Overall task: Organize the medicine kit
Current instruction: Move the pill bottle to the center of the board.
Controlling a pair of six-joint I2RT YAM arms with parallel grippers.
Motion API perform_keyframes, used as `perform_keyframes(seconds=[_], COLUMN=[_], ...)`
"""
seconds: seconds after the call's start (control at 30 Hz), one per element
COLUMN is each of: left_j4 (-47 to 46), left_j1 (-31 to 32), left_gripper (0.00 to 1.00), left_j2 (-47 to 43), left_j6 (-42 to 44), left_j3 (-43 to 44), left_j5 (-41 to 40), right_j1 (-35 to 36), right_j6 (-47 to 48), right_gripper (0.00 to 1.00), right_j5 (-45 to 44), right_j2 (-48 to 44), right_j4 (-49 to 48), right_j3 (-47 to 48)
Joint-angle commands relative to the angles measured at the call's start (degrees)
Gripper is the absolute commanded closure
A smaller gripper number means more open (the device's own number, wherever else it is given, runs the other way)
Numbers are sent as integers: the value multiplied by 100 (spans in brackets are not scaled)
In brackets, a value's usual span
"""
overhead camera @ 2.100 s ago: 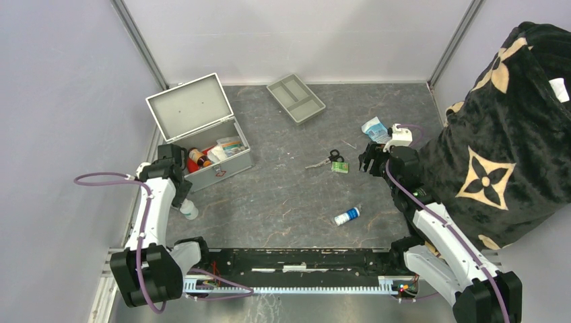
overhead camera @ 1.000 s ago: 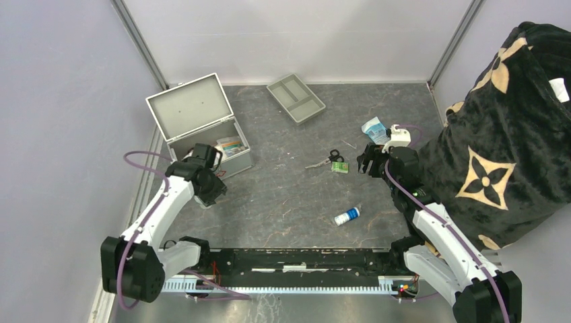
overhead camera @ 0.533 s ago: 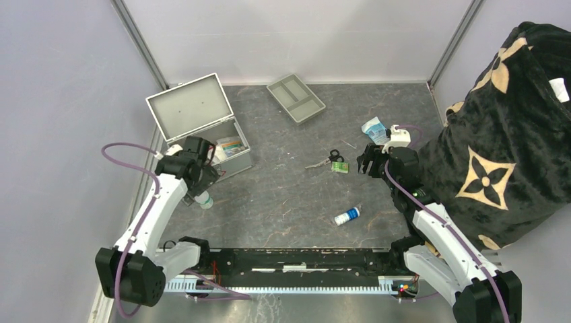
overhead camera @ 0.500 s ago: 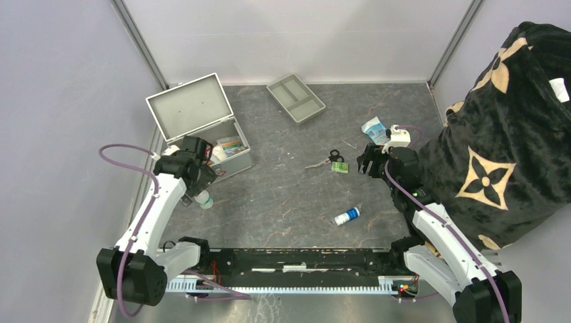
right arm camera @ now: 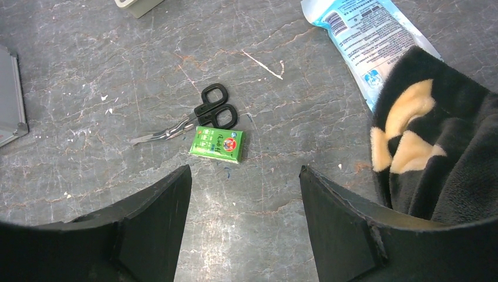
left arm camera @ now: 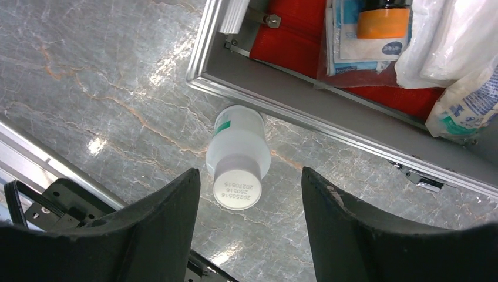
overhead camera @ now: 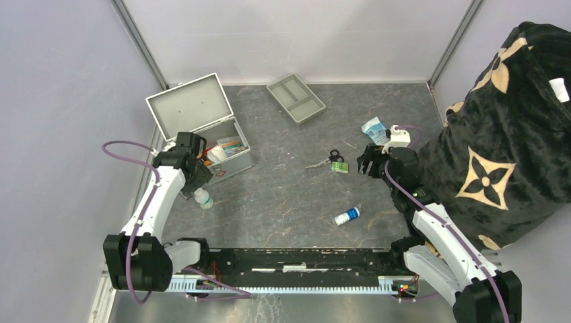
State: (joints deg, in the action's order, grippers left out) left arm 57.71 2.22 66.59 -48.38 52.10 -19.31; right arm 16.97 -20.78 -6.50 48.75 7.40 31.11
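The medicine kit (overhead camera: pixel 232 163) is a silver-grey metal case at the left with its lid (overhead camera: pixel 189 106) raised; its front rim (left arm camera: pixel 329 125) crosses the left wrist view. Inside lie a red pouch (left arm camera: pixel 293 26), an orange-topped item (left arm camera: pixel 383 14) and white packets (left arm camera: pixel 449 47). A white bottle (overhead camera: pixel 203 199) with a green mark rests on the table just outside the kit's front wall, its printed round end (left arm camera: pixel 236 187) facing the camera. My left gripper (overhead camera: pixel 196 171) (left arm camera: pixel 249 173) hangs open above that bottle without touching it. My right gripper (overhead camera: pixel 367 160) (right arm camera: pixel 245 170) stands open over bare table.
Black-handled scissors (right arm camera: pixel 199 117) and a small green box (right arm camera: pixel 217 144) lie ahead of the right gripper. A blue packet (right arm camera: pixel 367 38) sits by the black patterned blanket (overhead camera: pixel 505 141). A blue-white tube (overhead camera: pixel 347 216) lies near the front of the table, right of centre, and a shallow grey divided tray (overhead camera: pixel 295 98) lies at the back.
My left gripper has opened and let go of the white bottle, which now rests in front of the kit. The left arm has drawn back toward the kit. The right arm has not moved.
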Motion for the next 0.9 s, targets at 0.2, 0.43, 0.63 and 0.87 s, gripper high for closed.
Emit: perform_keyframes(seconds=[0.2,0.43,0.63,0.87], left_j4=[-332,-355,-443,-703], left_j1=[-29,-29,-29,729], left_gripper=[42,52,75,87], left_j2=[-118,-77,-194,-251], left_j6=[396,383,375,185], left_j3=[-188,-235,-297,-114], left_j5=[336,428,654,986], right_j1=[-24,-12,-18,-21], right_j6=[-38,-49,-54,-83], right_gripper=[26,26,26,26], right_j5=[9,9,5,45], right_j2=[-39,-67,-85,-68], right_j4=[-199,-202,-197,-213], right_j3=[-42,-59,-62,-53])
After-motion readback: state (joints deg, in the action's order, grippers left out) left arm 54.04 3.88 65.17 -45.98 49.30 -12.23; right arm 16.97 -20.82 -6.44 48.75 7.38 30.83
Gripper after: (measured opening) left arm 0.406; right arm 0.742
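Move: The white pill bottle stands upright between the left hand's open fingers. Its cap is almost at the fingertips, and its middle is about 5 cm below the hand and perhaps 1 cm to the left. The open metal box lies just beyond it, its middle some 12 cm ahead and 4 cm to the right; inside, the brown bottle lies about 10 cm ahead and 1 cm right. From the idle right hand, the pill bottle is roughly 48 cm left, 8 cm back and 10 cm down. The left fingers close on the pill bottle from both sides and pinch it at the neck, right by the cap, while the hand sinks about 1 cm and eases right. Once they have stopped closing, the hand draws the bottle farther right at the same height, picking up speed, for nearly 3 cm of rightward travel in all, with a slight clockwise turn and tilt of the wrist. ##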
